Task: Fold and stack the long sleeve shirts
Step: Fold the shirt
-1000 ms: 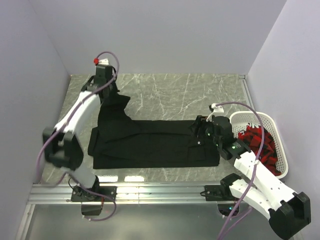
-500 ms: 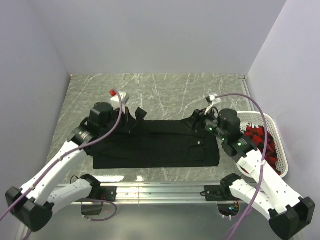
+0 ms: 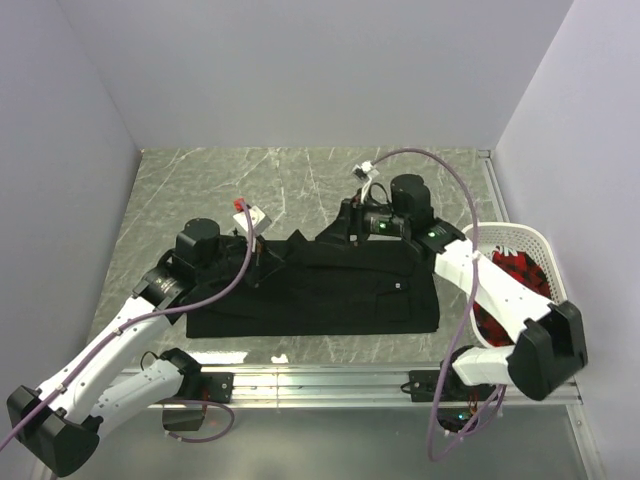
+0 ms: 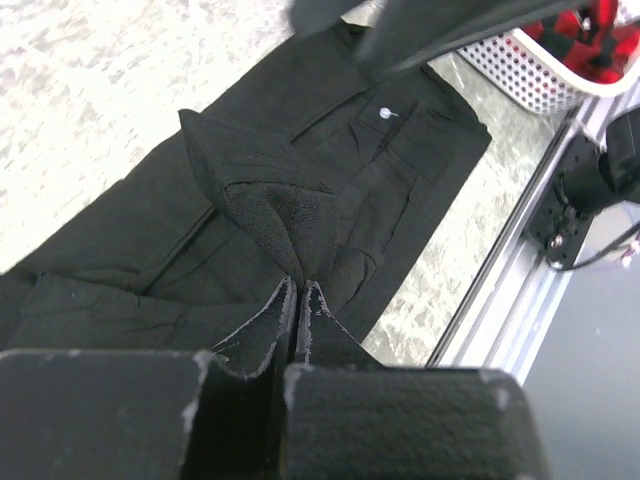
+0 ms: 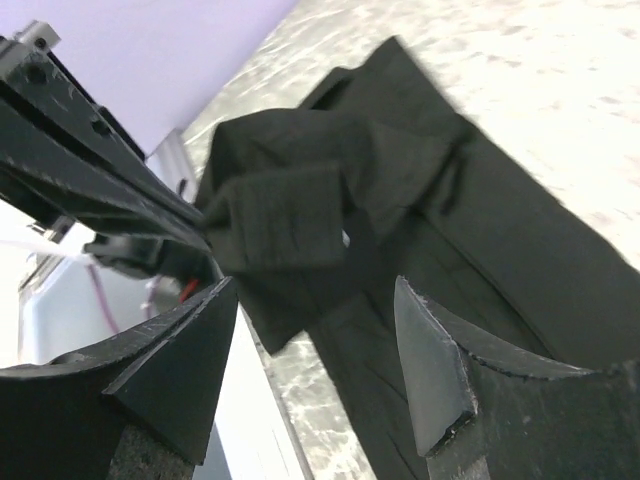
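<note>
One black long sleeve shirt (image 3: 330, 295) lies flat across the middle of the table, with a pale button (image 4: 385, 113) showing on it. My left gripper (image 3: 264, 260) hangs over its left half, shut on a bunched sleeve end (image 4: 270, 205) lifted off the body of the shirt. In the left wrist view the fingertips (image 4: 290, 295) pinch that cloth tight. My right gripper (image 3: 345, 225) hovers over the shirt's far edge, pointing left, open. Between its two fingers (image 5: 430, 370) the right wrist view shows the raised sleeve cuff (image 5: 290, 215) a little way off, untouched.
A white slatted basket (image 3: 520, 238) holding red cloth (image 3: 515, 280) stands at the right edge of the table, also seen as the basket (image 4: 530, 75) in the left wrist view. The metal rail (image 3: 320, 385) runs along the near edge. Walls close in on three sides.
My left arm swung from the far left toward the middle, carrying the sleeve over the shirt. My right arm left the shirt's right end and moved up and left, open.
</note>
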`<state>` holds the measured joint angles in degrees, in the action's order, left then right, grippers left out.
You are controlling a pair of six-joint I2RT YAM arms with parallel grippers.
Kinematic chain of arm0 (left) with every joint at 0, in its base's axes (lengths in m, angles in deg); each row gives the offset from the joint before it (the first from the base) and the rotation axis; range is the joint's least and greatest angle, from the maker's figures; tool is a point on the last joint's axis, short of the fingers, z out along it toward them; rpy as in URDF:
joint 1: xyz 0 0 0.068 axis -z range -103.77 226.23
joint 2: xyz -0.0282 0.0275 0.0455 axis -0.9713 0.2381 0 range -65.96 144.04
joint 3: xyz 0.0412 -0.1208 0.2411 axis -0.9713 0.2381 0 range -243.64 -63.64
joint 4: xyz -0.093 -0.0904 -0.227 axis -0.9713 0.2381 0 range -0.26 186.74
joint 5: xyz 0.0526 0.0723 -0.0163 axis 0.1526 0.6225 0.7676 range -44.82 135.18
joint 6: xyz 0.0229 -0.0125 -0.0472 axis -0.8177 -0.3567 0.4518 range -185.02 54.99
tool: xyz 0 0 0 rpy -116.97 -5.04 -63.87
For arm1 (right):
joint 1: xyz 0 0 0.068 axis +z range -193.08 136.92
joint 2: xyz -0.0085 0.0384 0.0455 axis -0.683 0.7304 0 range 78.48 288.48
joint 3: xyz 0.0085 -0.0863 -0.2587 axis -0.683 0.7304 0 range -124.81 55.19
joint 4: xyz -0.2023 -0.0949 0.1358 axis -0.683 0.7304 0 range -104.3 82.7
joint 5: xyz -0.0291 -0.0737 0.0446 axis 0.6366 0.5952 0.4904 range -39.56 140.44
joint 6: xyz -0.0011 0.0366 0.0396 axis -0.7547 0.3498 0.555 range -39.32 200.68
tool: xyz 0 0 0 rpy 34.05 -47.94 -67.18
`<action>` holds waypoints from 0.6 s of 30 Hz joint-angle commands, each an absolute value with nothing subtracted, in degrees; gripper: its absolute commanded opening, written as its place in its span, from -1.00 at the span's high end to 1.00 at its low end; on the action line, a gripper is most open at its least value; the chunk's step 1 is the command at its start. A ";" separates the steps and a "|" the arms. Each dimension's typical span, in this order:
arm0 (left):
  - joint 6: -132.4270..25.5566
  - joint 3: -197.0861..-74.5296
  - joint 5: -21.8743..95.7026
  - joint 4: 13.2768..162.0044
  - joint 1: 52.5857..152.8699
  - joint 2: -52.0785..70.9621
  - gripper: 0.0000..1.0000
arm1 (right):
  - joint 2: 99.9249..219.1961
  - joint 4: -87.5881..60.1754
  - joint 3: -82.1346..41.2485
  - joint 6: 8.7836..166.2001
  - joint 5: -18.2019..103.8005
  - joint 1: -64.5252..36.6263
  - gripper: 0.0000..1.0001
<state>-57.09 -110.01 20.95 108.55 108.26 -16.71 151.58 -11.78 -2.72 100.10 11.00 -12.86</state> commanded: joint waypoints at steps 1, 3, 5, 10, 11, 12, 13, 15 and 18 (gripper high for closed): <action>-61.93 -109.34 16.88 104.42 108.75 -17.89 0.99 | 156.15 -16.41 -8.69 100.54 3.25 -11.96 -0.43; -63.60 -109.25 16.17 104.34 108.66 -17.89 0.99 | 158.89 -15.89 -10.63 99.49 0.71 -11.53 -0.43; -64.40 -109.34 15.39 104.51 108.83 -17.80 0.99 | 162.49 -16.15 -12.74 98.61 -0.09 -11.26 -0.43; -69.14 -109.52 15.29 105.48 108.92 -17.80 0.99 | 168.38 -19.12 -15.21 97.47 -1.68 -11.26 -0.43; -69.41 -109.60 15.21 105.56 109.01 -17.89 0.99 | 169.09 -19.48 -15.30 97.03 -1.68 -11.26 -0.43; -70.02 -109.69 14.86 105.65 109.01 -18.15 0.99 | 170.40 -19.57 -15.56 96.59 -2.03 -11.26 -0.43; -70.20 -109.69 14.94 105.74 109.01 -18.24 0.99 | 171.02 -19.14 -16.26 95.28 -2.81 -11.26 -0.43; -70.64 -109.78 15.20 105.65 109.01 -18.68 0.99 | 172.43 -19.22 -16.70 94.30 -6.15 -11.26 -0.43; -70.99 -109.61 15.82 105.83 109.10 -18.68 0.99 | 173.14 -20.80 -16.44 93.42 -12.03 -11.26 -0.41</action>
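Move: The free end of the sleeve hangs from the left fingers, about 8 cm to the right hand's left, 1 cm back and some 3 cm below it. From the left hand it lies about 5 cm ahead and 8 cm to the right, near the same height. On the table some 22 cm below the right hand, the shirt body's middle lies about 7 cm left and 4 cm back, and a white button 14 cm right and 3 cm back. The left fingers keep the sleeve pinched in the air, the hand staying nearly in place and rolling gently, with a slight clockwise turn. Towards the sleeve's free end goes the right hand, about 5 cm left and a little forward, then sinking some 4 cm as it turns counter-clockwise roughly 15 degrees; its fingers stay wide open, and no clear touch can be seen. ##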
